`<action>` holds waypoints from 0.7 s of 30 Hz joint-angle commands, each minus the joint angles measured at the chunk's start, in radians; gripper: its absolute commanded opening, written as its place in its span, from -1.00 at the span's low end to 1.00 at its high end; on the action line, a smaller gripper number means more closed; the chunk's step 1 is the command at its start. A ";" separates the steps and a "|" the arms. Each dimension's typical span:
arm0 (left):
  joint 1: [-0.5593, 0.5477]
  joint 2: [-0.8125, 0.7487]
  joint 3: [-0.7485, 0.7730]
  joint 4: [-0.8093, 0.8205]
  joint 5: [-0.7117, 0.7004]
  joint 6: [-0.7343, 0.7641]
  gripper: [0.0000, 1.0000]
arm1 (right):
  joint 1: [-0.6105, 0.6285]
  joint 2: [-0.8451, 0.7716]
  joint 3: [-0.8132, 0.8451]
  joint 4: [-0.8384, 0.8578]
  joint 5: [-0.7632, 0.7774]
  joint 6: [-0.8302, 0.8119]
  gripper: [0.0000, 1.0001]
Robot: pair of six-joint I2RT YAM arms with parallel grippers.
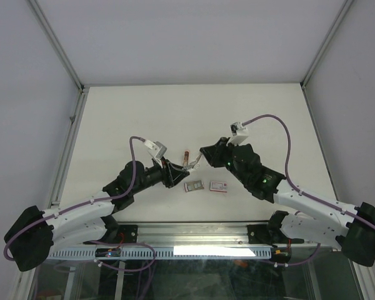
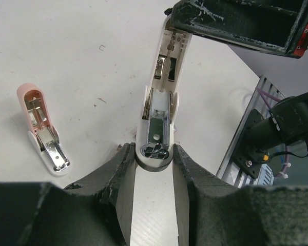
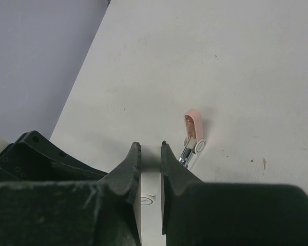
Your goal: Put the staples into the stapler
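Note:
My left gripper (image 2: 153, 148) is opening around the base of a white stapler (image 2: 156, 120), which is hinged open with its metal magazine showing. Its white lid (image 2: 172, 43) rises away from the base into my right gripper (image 3: 150, 146), which is shut on it; the lid shows as a white strip (image 3: 151, 200) between the black fingers. In the top view both grippers meet over the table's middle, left (image 1: 173, 174) and right (image 1: 199, 161). The staples lie just in front of them: the white box with a red label (image 1: 219, 185) and the grey tray (image 1: 194, 185) beside it.
A second, pink stapler (image 2: 41, 128) lies opened on the table just beyond the grippers, also seen as the pink stapler (image 3: 192, 136) and the pink stapler (image 1: 186, 154). The aluminium rail (image 1: 187, 234) and arm bases run along the near edge.

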 commanded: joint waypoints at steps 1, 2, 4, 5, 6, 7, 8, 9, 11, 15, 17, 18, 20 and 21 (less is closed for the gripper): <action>0.005 0.000 -0.039 -0.040 -0.014 -0.023 -0.32 | -0.037 -0.063 -0.007 0.097 0.152 -0.076 -1.00; 0.005 -0.010 -0.045 -0.040 -0.014 -0.025 -0.19 | -0.038 -0.061 -0.015 0.109 0.163 -0.099 -1.00; 0.005 -0.034 -0.057 -0.041 -0.017 -0.028 0.04 | -0.040 -0.054 -0.027 0.128 0.182 -0.138 -1.00; 0.005 -0.050 -0.063 -0.044 -0.018 -0.029 0.17 | -0.040 -0.051 -0.037 0.140 0.190 -0.157 -1.00; 0.004 -0.064 -0.068 -0.047 -0.020 -0.032 0.30 | -0.040 -0.051 -0.045 0.153 0.195 -0.173 -1.00; 0.005 -0.082 -0.073 -0.050 -0.021 -0.035 0.41 | -0.041 -0.051 -0.052 0.164 0.199 -0.187 -1.00; 0.004 -0.099 -0.077 -0.054 -0.023 -0.038 0.49 | -0.040 -0.050 -0.059 0.176 0.202 -0.203 -1.00; 0.005 -0.116 -0.081 -0.057 -0.029 -0.043 0.57 | -0.041 -0.050 -0.066 0.192 0.203 -0.222 -1.00; 0.005 -0.144 -0.085 -0.067 -0.051 -0.057 0.69 | -0.043 -0.047 -0.091 0.240 0.203 -0.261 -1.00; 0.008 -0.170 -0.059 -0.144 -0.159 -0.097 0.89 | -0.072 -0.014 -0.138 0.352 0.164 -0.295 -1.00; 0.011 -0.163 -0.034 -0.183 -0.205 -0.120 0.97 | -0.100 0.014 -0.156 0.398 0.119 -0.289 -1.00; 0.015 -0.155 -0.020 -0.198 -0.214 -0.130 0.98 | -0.123 0.029 -0.163 0.420 0.094 -0.280 -1.00; 0.026 -0.136 0.007 -0.216 -0.215 -0.150 0.98 | -0.151 0.062 -0.180 0.473 0.035 -0.254 -1.00; 0.030 -0.129 0.014 -0.220 -0.214 -0.161 0.98 | -0.170 0.076 -0.188 0.501 0.005 -0.244 -1.00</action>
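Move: Between the two hands the opened white stapler is held, its near end in the left fingers and its far end in the right: its middle lies about 3 cm ahead, 3 cm right and 3 cm above the left hand, so about 3 cm back, 3 cm left and 3 cm below the right. Some 14 cm below the left hand are the pink stapler, 10 cm ahead and level sideways, the staples tray, level ahead and 3 cm right, and the staples box, level ahead and 12 cm right. Opening wide, the left hand lets go of the white stapler's near end and backs off about 4 cm to its left and 3 cm down, dipping back a little and then coming forward again. The right hand keeps its pinch on the far end and takes the stapler some 5 cm right and nearly as far forward, then down about 3 cm, its wrist turning some 10 degrees clockwise and the fingertips tipping up. ##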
